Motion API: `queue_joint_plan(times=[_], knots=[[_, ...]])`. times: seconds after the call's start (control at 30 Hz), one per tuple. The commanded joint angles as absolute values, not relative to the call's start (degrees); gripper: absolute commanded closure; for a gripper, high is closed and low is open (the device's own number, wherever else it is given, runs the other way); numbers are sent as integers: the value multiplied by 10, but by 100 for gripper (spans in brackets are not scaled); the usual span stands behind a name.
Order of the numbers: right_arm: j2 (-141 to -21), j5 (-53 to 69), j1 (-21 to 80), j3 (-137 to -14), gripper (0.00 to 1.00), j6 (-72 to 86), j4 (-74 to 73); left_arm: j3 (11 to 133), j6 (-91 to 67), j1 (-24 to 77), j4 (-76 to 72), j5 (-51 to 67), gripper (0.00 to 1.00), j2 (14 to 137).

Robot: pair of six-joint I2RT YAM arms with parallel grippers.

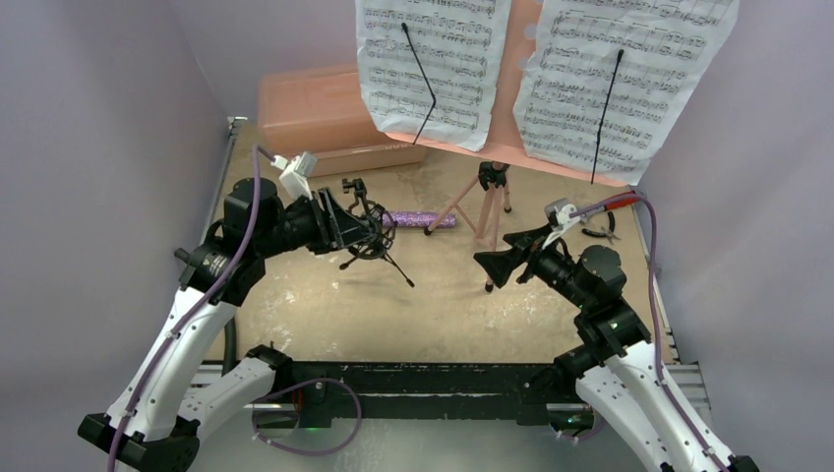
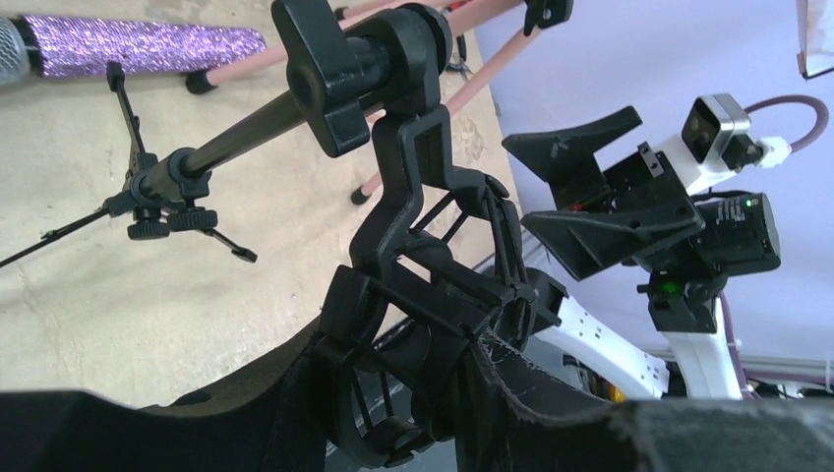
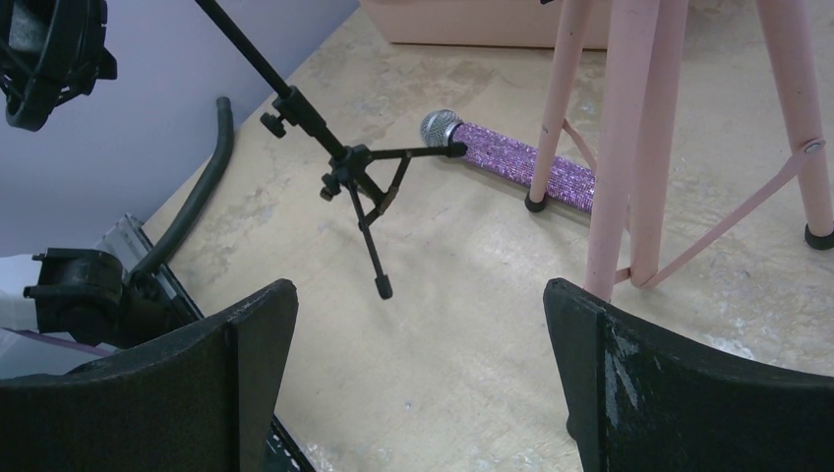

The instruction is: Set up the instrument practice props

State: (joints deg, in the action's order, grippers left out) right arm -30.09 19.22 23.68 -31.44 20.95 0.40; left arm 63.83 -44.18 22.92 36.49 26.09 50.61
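The pink music stand (image 1: pixel 484 202) stands on its tripod legs (image 3: pixel 620 147) at the back centre. Two white sheet-music pages (image 1: pixel 433 59) hang on it. A purple glitter microphone (image 1: pixel 421 220) (image 3: pixel 511 157) lies flat on the table beside the legs. My left gripper (image 1: pixel 366 228) (image 2: pixel 433 393) is shut on the round clip (image 2: pixel 423 295) at the top of the small black tripod mic stand (image 1: pixel 379 251) (image 3: pixel 354 167), which it holds tilted, its legs towards the microphone. My right gripper (image 1: pixel 497 261) (image 3: pixel 418 324) is open over bare table just in front of the pink legs, holding nothing.
A salmon-pink lidded case (image 1: pixel 315 113) sits at the back left. A red-handled tool (image 1: pixel 602 228) lies at the right edge behind my right arm. A black hose (image 3: pixel 202 192) runs along the left table edge. Purple walls close in both sides.
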Motion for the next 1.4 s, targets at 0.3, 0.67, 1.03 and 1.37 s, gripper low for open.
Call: queue_joint_plan(times=[0.3, 0.67, 1.03, 1.37], knots=[[-318, 200, 237, -311, 2, 219, 53, 627, -442, 333, 288, 288, 80, 519], [-309, 188, 236, -316, 3, 224, 41, 640, -420, 435, 278, 252, 80, 579], [-309, 186, 236, -322, 3, 219, 36, 657, -400, 464, 296, 208, 38, 590], [-316, 198, 236, -328, 2, 212, 30, 665, -441, 463, 313, 38, 27, 541]])
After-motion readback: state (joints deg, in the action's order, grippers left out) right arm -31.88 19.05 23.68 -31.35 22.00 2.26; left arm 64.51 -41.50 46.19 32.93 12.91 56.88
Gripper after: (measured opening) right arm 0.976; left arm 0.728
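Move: The left hand still grips the mic stand; the bare table spot it is going to lies about 12 cm to the right, 3 cm ahead and some 30 cm below. The microphone lies about 18 cm ahead and 10 cm right, and the music stand's legs about 17 cm ahead and 27 cm right. From the idle right hand, that spot is some 13 cm left, 2 cm ahead and 28 cm below. Left hand carries the mic stand about 9 cm right, back and down, opens, then withdraws forward and up. ##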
